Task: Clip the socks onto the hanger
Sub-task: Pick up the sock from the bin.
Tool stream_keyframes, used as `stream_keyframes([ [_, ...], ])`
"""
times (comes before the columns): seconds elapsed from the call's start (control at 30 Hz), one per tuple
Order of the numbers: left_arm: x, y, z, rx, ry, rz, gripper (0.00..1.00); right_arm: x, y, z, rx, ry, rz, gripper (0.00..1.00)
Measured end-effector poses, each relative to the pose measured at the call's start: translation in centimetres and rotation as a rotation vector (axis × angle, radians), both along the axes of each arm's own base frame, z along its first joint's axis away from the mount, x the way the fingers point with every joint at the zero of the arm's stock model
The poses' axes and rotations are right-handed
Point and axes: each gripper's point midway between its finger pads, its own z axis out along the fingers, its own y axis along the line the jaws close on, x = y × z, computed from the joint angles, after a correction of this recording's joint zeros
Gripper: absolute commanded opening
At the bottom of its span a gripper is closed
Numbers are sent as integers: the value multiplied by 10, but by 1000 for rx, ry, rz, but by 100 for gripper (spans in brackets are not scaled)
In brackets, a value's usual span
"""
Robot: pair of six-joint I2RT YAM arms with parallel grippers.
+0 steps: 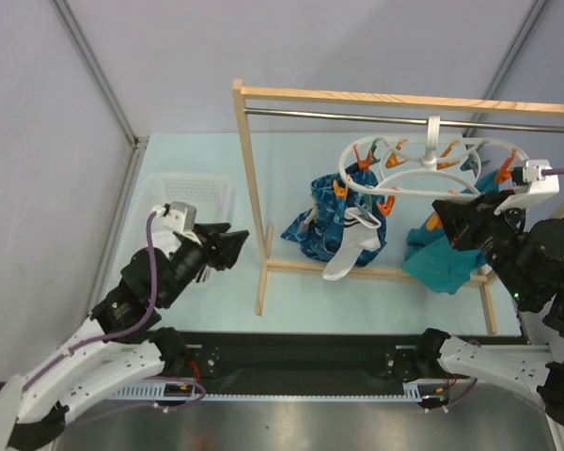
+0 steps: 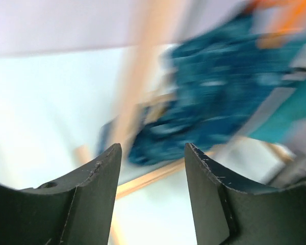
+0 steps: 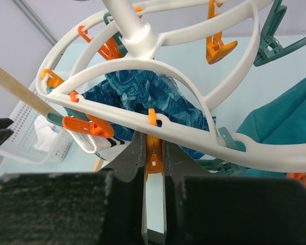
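Observation:
The white oval hanger (image 1: 423, 174) with orange clips hangs from the rack's metal rail. One white sock (image 1: 350, 246) with black cuff stripes dangles from a clip at its near left side, and its cuff (image 3: 108, 145) shows under an orange clip (image 3: 86, 127). My right gripper (image 3: 153, 139) is shut on another orange clip (image 3: 153, 155) below the hanger's ring (image 3: 194, 132); from above it (image 1: 444, 214) sits at the hanger's right side. My left gripper (image 1: 237, 249) hovers open and empty left of the rack's post. Its view is blurred, with nothing between the jaws (image 2: 153, 148).
A wooden-framed rack (image 1: 254, 188) stands mid-table. A blue patterned cloth (image 1: 320, 224) and a teal garment (image 1: 442, 258) hang from the hanger. A white basket (image 1: 202, 193) sits at the left, and white fabric (image 3: 42, 133) lies inside it.

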Motion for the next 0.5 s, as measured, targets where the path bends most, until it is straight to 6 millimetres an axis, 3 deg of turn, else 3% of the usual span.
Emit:
stream_keyframes([
  [0.17,43,76,-60,84,203,365,78,-2,-2,0,6,3,1,0],
  [0.3,74,136,-117,121,451,645,80,-3,-2,0,12,8,4,0],
  [0.4,81,159,-159,144,651,770,86,-4,-1,0,16,15,8,0],
  [0.5,80,167,-194,178,842,866,86,-4,1,-1,19,23,11,0],
])
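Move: The sock in the bin lies about 22 cm to the left of the empty left hand, 10 cm farther out and some 30 cm below. The bin's middle is roughly 7 cm beyond the sock and 2 cm to its right; the rack's left foot stands about 26 cm right of the sock, level with it. From the right hand, the sock is some 68 cm left, 12 cm ahead and 42 cm below. Left hand drops about 19 cm, swinging left and forward towards the bin's sock, tipping down, fingers opening wider. ##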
